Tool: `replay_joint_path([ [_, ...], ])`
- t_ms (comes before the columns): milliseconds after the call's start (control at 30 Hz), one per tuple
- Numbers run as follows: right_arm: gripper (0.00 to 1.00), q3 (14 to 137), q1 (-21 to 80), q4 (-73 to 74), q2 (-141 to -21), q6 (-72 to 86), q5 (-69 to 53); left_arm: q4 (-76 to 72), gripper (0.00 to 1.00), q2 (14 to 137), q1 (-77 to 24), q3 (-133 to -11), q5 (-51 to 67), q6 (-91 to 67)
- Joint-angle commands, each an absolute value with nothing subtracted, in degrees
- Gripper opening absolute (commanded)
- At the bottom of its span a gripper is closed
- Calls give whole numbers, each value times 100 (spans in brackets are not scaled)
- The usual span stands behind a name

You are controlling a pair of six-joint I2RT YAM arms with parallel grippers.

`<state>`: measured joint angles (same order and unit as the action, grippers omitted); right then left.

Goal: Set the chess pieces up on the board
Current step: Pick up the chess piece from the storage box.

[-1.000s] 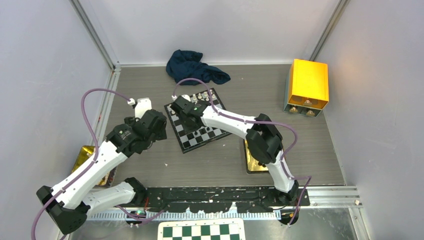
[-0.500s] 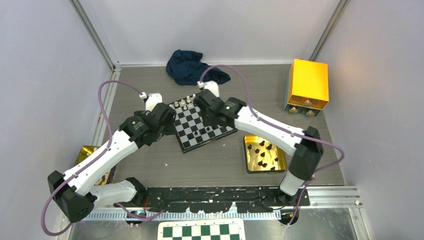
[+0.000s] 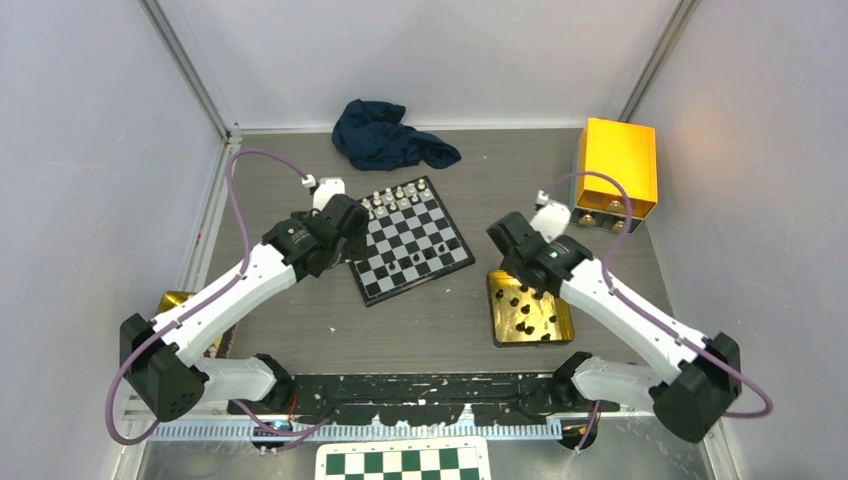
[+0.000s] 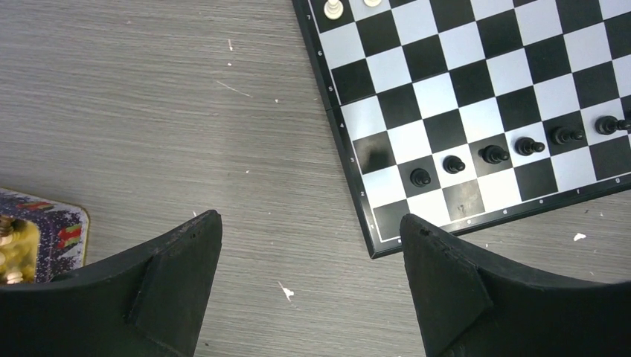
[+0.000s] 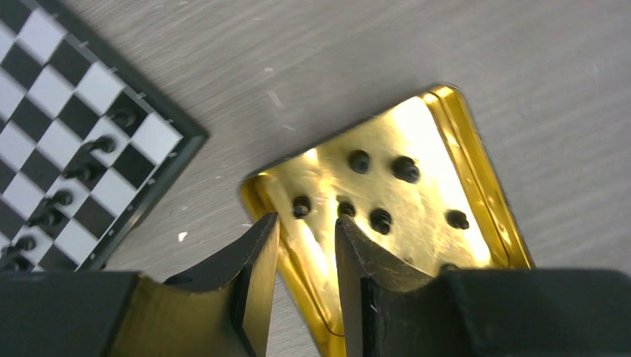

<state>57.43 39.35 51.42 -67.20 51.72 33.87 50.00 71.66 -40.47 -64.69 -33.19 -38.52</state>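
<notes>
The board (image 3: 388, 270) lies tilted mid-table. White chess pieces (image 3: 395, 197) line its far edge and a row of black pawns (image 4: 491, 154) stands near its front edge. More black pieces (image 5: 379, 219) lie in a gold tray (image 3: 495, 312) to the right of the board. My left gripper (image 4: 309, 223) hovers open over bare table at the board's (image 4: 476, 82) near-left corner, holding nothing. My right gripper (image 5: 305, 223) is open by a narrow gap above the tray's (image 5: 476, 163) left rim, with nothing between its fingers.
A blue cloth (image 3: 390, 135) is bunched at the back and an orange box (image 3: 615, 170) stands at the back right. Another gold tin (image 3: 172, 303) sits at the left edge under my left arm. A green-and-white checkered board (image 3: 405, 462) lies in front of the arm bases.
My right arm has swung off the board and rightward to the gold tray. My left arm has shifted a little rightward, toward the board's left edge, its jaws a little wider.
</notes>
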Motion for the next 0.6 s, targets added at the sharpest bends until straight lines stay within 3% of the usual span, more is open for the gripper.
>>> replay_joint_path([
  [0,39,5127,3558,5401,-5987,6631,3712,4722,90,7154,-4028,-6724,-3272,-3815],
  [567,36,3737,2189,5744,-4861,8129,2962,4790,90,7049,-4026,-6603,-3295,-3753],
])
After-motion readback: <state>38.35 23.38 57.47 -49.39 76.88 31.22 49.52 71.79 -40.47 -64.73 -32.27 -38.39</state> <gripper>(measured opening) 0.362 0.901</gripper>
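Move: The black piece by the right wall of the storage box, likely the next to grip, lies about 12 cm to the empty right hand's right, 8 cm back and some 13 cm below. At much the same height, the forward-right piece is 9 cm right and 3 cm back, the mid-box piece 7 cm right and 6 cm back, and the near-side piece 11 cm right and 12 cm back. From the left hand the target is roughly 45 cm right, 8 cm back and 15 cm down. Swing the empty right gripper in over the storage box, about 9 cm to the right while drawing back and sinking some 6 cm each, towards the piece near the right wall, easing off as you arrive. Turn the wrist clockwise by roughly 35 degrees on the way, and hold the fingers at their partly open gap, still above the pieces. ##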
